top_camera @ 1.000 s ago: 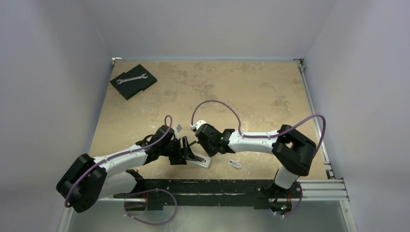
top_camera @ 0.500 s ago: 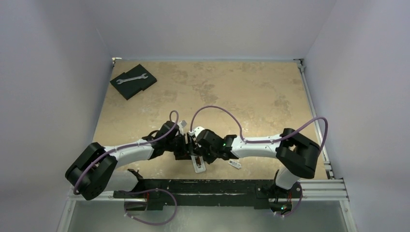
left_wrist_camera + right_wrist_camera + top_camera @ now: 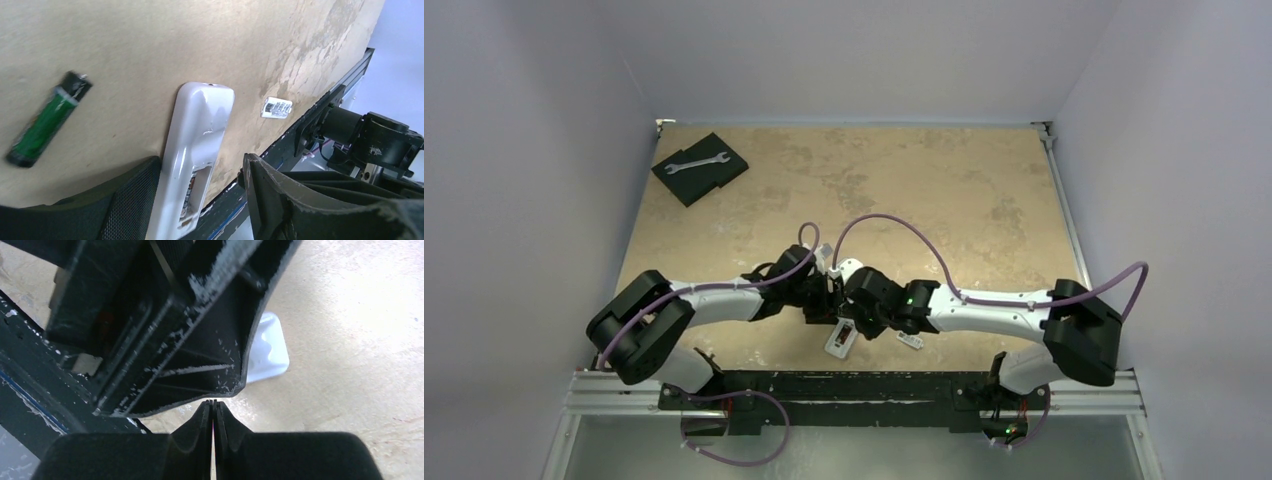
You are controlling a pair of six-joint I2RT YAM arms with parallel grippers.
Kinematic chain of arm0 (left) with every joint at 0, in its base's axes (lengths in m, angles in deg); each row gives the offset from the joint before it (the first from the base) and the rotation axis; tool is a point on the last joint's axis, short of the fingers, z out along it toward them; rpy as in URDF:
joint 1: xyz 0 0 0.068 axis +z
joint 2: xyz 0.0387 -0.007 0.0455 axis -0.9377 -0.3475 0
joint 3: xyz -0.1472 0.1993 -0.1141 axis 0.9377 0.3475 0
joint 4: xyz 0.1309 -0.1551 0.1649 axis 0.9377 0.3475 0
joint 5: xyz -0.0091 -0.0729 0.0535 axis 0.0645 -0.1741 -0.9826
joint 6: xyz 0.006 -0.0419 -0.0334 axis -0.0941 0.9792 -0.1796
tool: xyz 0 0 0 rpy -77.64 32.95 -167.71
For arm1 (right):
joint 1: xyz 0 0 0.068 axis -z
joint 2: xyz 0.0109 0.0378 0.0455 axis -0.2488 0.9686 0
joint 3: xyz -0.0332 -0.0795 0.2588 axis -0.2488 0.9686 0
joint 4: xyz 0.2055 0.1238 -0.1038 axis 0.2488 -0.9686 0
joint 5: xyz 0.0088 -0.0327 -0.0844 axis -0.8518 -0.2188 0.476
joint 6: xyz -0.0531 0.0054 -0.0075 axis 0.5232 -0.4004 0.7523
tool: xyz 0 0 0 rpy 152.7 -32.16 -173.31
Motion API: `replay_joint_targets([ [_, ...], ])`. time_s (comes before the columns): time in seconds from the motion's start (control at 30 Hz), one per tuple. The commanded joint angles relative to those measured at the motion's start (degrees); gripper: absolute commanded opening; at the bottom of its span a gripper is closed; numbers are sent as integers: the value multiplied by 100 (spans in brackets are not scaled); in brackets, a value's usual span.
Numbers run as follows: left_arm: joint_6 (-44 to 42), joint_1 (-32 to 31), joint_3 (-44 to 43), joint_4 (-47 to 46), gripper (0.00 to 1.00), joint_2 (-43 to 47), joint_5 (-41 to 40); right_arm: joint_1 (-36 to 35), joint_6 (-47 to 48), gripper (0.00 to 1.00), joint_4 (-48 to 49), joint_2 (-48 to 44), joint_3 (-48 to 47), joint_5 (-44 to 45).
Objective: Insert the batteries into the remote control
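The white remote control [image 3: 200,125] lies back-up on the table between my left gripper's [image 3: 200,162] fingers. It touches the mesh-padded finger [image 3: 127,200] and stands apart from the other finger [image 3: 280,200]; the jaws are open. Its bay [image 3: 192,187] is uncovered, and a battery shows inside. One green-and-black battery [image 3: 47,120] lies loose on the table beside the remote. From above, the remote [image 3: 840,338] sits under both gripper heads. My right gripper [image 3: 213,403] is shut with nothing between its tips, hard against the left gripper's finger; the remote's end [image 3: 270,352] shows behind.
A tiny white cover piece [image 3: 910,340] [image 3: 276,107] lies just right of the remote. The black rail [image 3: 854,385] runs along the near table edge close in front of it. A wrench on a black pad [image 3: 700,165] sits far back left.
The left gripper has shifted right and slightly away from the near edge. The remote has turned from slanted to pointing at the near edge. The right gripper has risen beside the left.
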Motion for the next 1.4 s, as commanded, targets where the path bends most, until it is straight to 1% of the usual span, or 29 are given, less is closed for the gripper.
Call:
replay_joint_targets([
  [0.0, -298, -257, -180, 257, 62, -409, -464, -20, -124, 12, -433, -304, -97, 335],
  [0.1, -326, -391, -337, 273, 62, -538, -551, -14, -184, 14, -583, -493, -70, 506],
  [0.33, -501, -726, -780, 388, 62, -1017, -660, -14, -301, 23, -789, -831, -105, 861],
  [0.5, -637, -915, -1031, 499, 62, -1236, -762, -14, -386, 24, -837, -944, -125, 943],
  [0.63, -773, -992, -1183, 641, 62, -1213, -863, -14, -440, 27, -864, -1021, -170, 1080],
  [0.83, -983, -992, -1385, 1307, 62, -714, -1340, -14, -459, 29, -893, -1262, -235, 1327],
  [1.0, -1147, -993, -1625, 1919, 62, -78, -1994, -5, -433, 30, -841, -1528, -263, 1657],
  [1.1, -1192, -993, -1686, 2142, 62, 287, -2207, 0, -399, 34, -702, -1676, -262, 1786],
  [1.17, -1230, -997, -1747, 2328, 62, 480, -2437, 8, -402, 36, -662, -1705, -288, 1905],
  [1.37, -1312, -992, -1769, 2865, 62, 1096, -2996, 110, -360, 37, -617, -1568, -385, 2075],
])
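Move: The remote control lies right under the left gripper, its middle about 3 cm back, 1 cm to the right and 2 cm below, with the lower finger against its left side. The loose green battery is some 5 cm ahead and 4 cm left of this gripper; the battery cover is about 5 cm back and 16 cm right. From the right gripper, the remote's middle is roughly 4 cm left, 2 cm back and 4 cm below. Sweep the left gripper on to the right at table level for about 5.5 cm, its lower finger still pushing the remote's side to swing it clockwise, then bring it back left the same way and lift clear, fingers kept open. Meanwhile draw the right gripper right, up some 8 cm and then forward, out of its path, parting its nearly shut fingers. ##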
